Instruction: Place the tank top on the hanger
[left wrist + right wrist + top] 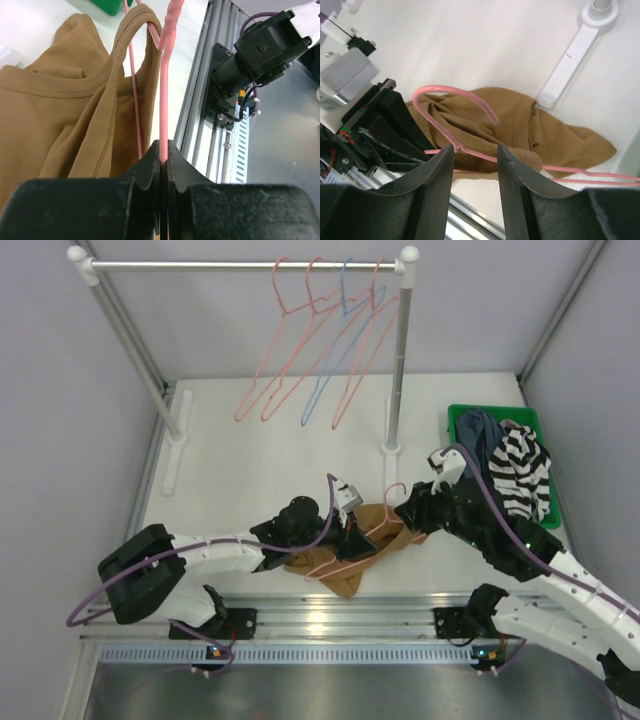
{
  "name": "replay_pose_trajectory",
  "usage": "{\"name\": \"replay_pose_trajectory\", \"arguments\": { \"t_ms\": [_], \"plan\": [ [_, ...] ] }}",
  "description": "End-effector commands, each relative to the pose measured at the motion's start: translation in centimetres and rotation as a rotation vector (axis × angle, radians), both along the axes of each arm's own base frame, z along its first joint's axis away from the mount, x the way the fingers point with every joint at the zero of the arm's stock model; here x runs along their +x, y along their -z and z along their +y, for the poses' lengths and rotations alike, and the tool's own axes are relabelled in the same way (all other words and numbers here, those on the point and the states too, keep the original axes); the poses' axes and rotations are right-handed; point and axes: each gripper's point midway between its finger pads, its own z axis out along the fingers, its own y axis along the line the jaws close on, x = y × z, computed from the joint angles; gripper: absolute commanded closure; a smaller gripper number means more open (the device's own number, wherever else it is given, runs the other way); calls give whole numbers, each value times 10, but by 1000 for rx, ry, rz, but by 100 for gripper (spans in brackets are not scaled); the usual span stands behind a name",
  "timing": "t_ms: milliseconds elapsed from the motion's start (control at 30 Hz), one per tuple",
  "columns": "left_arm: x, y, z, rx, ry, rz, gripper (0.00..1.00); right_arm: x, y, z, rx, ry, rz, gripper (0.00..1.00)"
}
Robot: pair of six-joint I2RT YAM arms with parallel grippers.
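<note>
The tan tank top (pixel 345 562) lies crumpled on the white table near the front edge. A pink wire hanger (pixel 372 532) rests partly over it, hook (pixel 396 490) pointing away. My left gripper (pixel 352 532) is shut on the hanger's wire (pixel 163 100). In the left wrist view the gripper (pixel 164 146) pinches the wire, and one shoulder strap (pixel 142 20) loops over the hanger's end. The rest of the tank top (pixel 45 115) lies to the left. My right gripper (pixel 475 150) stands open just above the hanger (pixel 470 152) and the tank top (pixel 555 135), holding nothing.
A clothes rail (pixel 240 266) at the back carries several pink hangers (pixel 285 350) and a light blue one (pixel 335 355). Its foot (pixel 391 448) stands near the right arm. A green bin (pixel 465 418) at the right holds a striped garment (pixel 520 468) and a dark one (pixel 480 435). An aluminium rail (pixel 320 618) runs along the front.
</note>
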Motion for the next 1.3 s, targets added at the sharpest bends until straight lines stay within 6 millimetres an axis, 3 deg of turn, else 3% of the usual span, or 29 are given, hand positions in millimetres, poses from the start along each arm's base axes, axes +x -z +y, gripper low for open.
{"name": "replay_pose_trajectory", "arguments": {
  "t_ms": [0, 500, 633, 967, 1267],
  "plan": [
    [8, -37, -14, -117, 18, -58, 100, 2, -21, 18, 76, -70, -102, 60],
    [8, -34, -22, -89, 45, -25, 100, 21, 5, 38, 12, -47, -99, 64],
    [8, -36, -21, -83, 48, -24, 100, 25, 9, 37, 5, -16, -112, 70],
    [10, -35, -22, -71, 32, -12, 100, 26, 26, 35, -31, 23, -116, 74],
    [16, -31, -23, -53, -1, 7, 100, 27, 32, 33, -101, 47, -128, 100]
  ]
}}
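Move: Just below and to the left of the open right hand is the neck of the pink hanger, about 4 cm left, 2 cm ahead and 4 cm lower. The tank top's middle lies some 12 cm left, 10 cm back and 19 cm below this hand; the rack foot is straight ahead about 10 cm and 20 cm lower. From the left hand, which already grips the hanger's arm, the neck is about 5 cm ahead, 6 cm right and 4 cm higher. Sliding left first and then forward and down, the right hand comes about 5 cm in all onto the hanger's neck, its part-open fingers narrowing on the way and closing at the end to pinch the neck just under the hook. The left hand keeps its hold on the hanger's arm, easing about 1 cm right. ##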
